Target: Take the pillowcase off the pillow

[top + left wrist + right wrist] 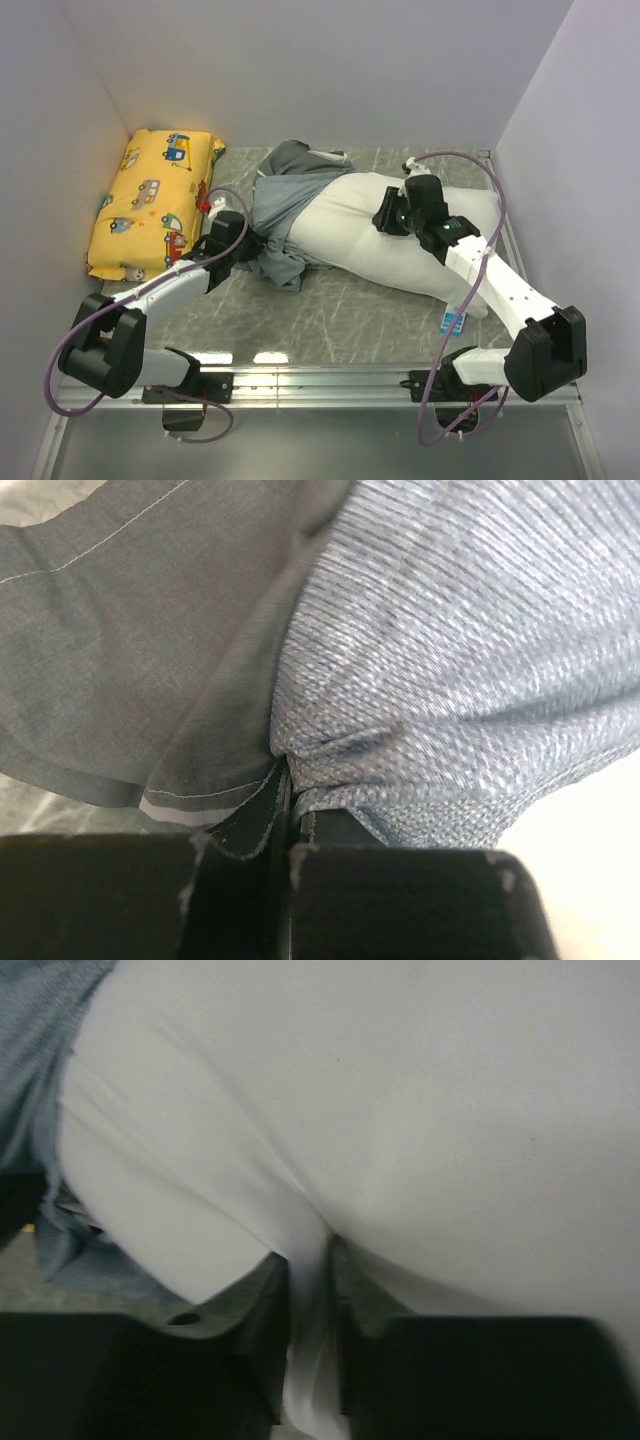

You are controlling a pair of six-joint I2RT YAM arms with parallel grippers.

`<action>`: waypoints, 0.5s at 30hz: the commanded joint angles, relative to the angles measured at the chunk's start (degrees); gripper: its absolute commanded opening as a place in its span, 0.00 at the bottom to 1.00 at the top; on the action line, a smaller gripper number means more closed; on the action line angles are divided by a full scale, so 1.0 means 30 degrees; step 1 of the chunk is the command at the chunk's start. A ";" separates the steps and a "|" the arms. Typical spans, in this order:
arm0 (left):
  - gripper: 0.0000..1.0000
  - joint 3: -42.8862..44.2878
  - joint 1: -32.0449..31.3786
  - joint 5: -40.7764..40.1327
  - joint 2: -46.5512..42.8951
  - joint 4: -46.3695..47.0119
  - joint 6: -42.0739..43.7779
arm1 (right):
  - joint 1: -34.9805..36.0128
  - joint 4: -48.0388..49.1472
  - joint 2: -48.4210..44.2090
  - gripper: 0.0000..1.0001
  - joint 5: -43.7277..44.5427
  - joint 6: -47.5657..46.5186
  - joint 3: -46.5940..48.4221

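Note:
The grey-blue pillowcase (290,210) is bunched over the left end of the white pillow (345,240), which lies across the table's middle with most of its body bare. My left gripper (250,245) is at the pillowcase's near-left edge. In the left wrist view my left gripper (288,780) is shut on a fold of pillowcase (450,630), where the darker hem meets the knitted face. My right gripper (386,216) rests on top of the pillow. In the right wrist view my right gripper (310,1270) pinches a ridge of the pillow (400,1090). A bit of pillowcase (30,1060) shows at the left.
A yellow cushion (155,200) printed with cartoon cars lies in the back-left corner against the wall. A small blue-and-white tag (453,322) sits near the pillow's front right end. White walls enclose the marbled table (350,310) on three sides.

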 commanded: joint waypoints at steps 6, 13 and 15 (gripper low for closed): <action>0.00 -0.0535 0.0638 -0.2443 0.0049 -0.0865 0.1683 | 0.4559 -0.0119 -0.2355 0.83 0.6724 -0.2769 0.0862; 0.00 -0.0038 -0.0213 -0.2531 0.0079 -0.0923 0.1801 | 1.0041 0.1022 -0.0780 0.95 0.9862 -0.5642 0.0395; 0.00 0.0080 -0.0330 -0.2619 0.0020 -0.1040 0.1860 | 1.1098 0.1228 0.0071 0.96 1.0447 -0.6168 0.0277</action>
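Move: The right hand, just starting to open on a fold of the white pillow, goes towards the pillow's left end by the case mouth, about 14 cm left, 3 cm back and 9 cm below. The bunched pillowcase lies some 23 cm left, level fore and aft, 11 cm below; the blue packet about 15 cm right, 20 cm back. The left hand pinches the pillowcase; that pillow end is about 13 cm right of it, 3 cm ahead. Right fingers open off the pillow and swing 9 cm left, 7 cm back, lifting slightly; left keeps its pinch. ##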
